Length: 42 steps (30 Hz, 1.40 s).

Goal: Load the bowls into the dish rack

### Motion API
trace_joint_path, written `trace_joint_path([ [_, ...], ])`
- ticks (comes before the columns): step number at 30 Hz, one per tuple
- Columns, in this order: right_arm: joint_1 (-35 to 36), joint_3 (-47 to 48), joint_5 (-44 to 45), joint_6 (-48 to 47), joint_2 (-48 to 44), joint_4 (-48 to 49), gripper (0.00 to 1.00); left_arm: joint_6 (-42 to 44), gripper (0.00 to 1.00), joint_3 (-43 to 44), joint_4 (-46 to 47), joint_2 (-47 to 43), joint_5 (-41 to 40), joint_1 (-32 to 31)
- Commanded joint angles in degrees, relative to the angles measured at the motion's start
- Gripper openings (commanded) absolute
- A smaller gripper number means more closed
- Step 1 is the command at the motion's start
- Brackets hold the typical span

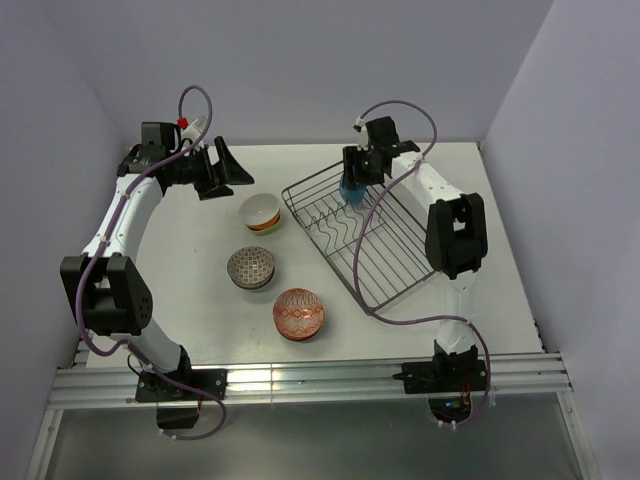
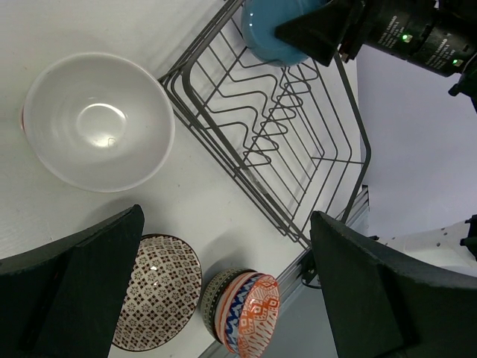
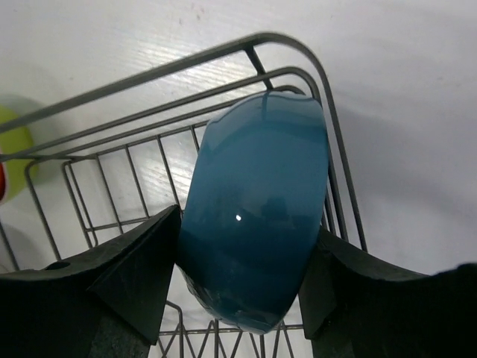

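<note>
My right gripper (image 1: pixel 357 178) is opening around a blue bowl (image 3: pixel 257 224), which is on edge at the far corner of the dish rack (image 1: pixel 322 250). The bowl's lower rim sits among the rack wires (image 3: pixel 149 71). My left gripper (image 1: pixel 225 172) hangs open and empty over the far left of the table. Bowls, some stacked, stand on the table left of the rack: on top are a white-inside bowl (image 1: pixel 261 212), a dark brown patterned bowl (image 1: pixel 250 266) and a red-orange patterned bowl (image 1: pixel 299 313). The left wrist view shows the same three (image 2: pixel 97 119), (image 2: pixel 156 302), (image 2: pixel 250 309) and the blue bowl (image 2: pixel 272 33).
The rack's wires (image 2: pixel 231 168) and tines behind the blue bowl hold nothing else. A lime green shape (image 3: pixel 11 149) shows at the left edge of the right wrist view, beyond the rack. The table's metal rail (image 1: pixel 300 380) runs along the near edge.
</note>
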Motion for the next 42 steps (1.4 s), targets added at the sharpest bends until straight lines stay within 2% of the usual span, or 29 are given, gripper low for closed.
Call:
trace_joint_path([
  [1, 0.7, -0.5, 1.7, -1.0, 0.6, -2.6, 0.67, 1.0, 1.0, 0.4, 0.4, -0.3, -0.3, -0.1],
  [6, 1.0, -0.3, 1.1, -1.1, -0.2, -2.6, 0.69, 2.0, 0.99, -0.3, 0.6, -1.2, -1.6, -0.1],
  [7, 1.1, -0.3, 1.0, -1.0, -0.4, -2.6, 0.75, 2.2, 0.99, -0.4, 0.7, -1.5, -2.0, -0.1],
  [12, 1.4, 1.2, 1.1, -0.5, -2.5, -2.9, 0.91, 3.5, 0.99, -0.7, 0.9, -2.1, -4.1, 0.0],
  [13, 1.5, 1.2, 1.6, -0.6, -2.7, -3.1, 0.98, 3.7, 0.99, -0.7, 0.9, -2.1, -4.3, 0.1],
  [17, 1.5, 0.7, 3.0, -0.5, -4.5, -3.7, 0.99, 4.7, 0.99, -0.4, 0.5, -1.9, -5.4, 0.5],
  [24, 1.5, -0.3, -1.4, 0.0, -8.5, -4.7, 1.0, 11.3, 0.99, -0.7, 0.3, -2.2, -9.9, 0.4],
  [29, 1.5, 1.3, -3.0, -0.8, -11.4, -6.3, 1.0, 25.8, 0.98, -0.3, -2.9, -1.5, -12.8, -1.4],
  [33, 1.0, 0.9, -4.0, -2.7, -13.7, -7.5, 1.0, 40.7, 0.87, -1.8, -4.3, -1.3, -14.5, -5.0],
  [38, -1.0, -0.8, -9.2, -4.0, -18.8, -6.2, 1.0, 53.4, 0.71, -7.1, -2.2, -2.4, -11.6, -8.0],
  [42, -2.2, -3.2, -12.6, -4.9, -22.1, -5.0, 1.0, 62.0, 0.7, -7.5, -2.9, -0.4, -9.0, -9.2],
])
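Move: The right hand still has its fingers around the blue bowl, whose middle is some 2 cm ahead of and 5 cm below it, in the rack's far end; the rack's middle lies about 10 cm back and 4 cm right, 7 cm down. From the left hand, empty and open, the white bowl is roughly 5 cm ahead, 4 cm right and 17 cm below, stacked on the orange bowl; the dark patterned bowl is about 11 cm back, level sideways, 21 cm down. Down a last centimetre or so goes the right hand while its fingers spread fully and let go of the blue bowl, then it climbs straight out of the rack, ending about 12 cm above its start and some 5 cm back. The left hand drifts left and returns, sinking towards the white bowl, slightly back, as the wrist turns clockwise and tips the fingers downward; they narrow partway, touching nothing. ##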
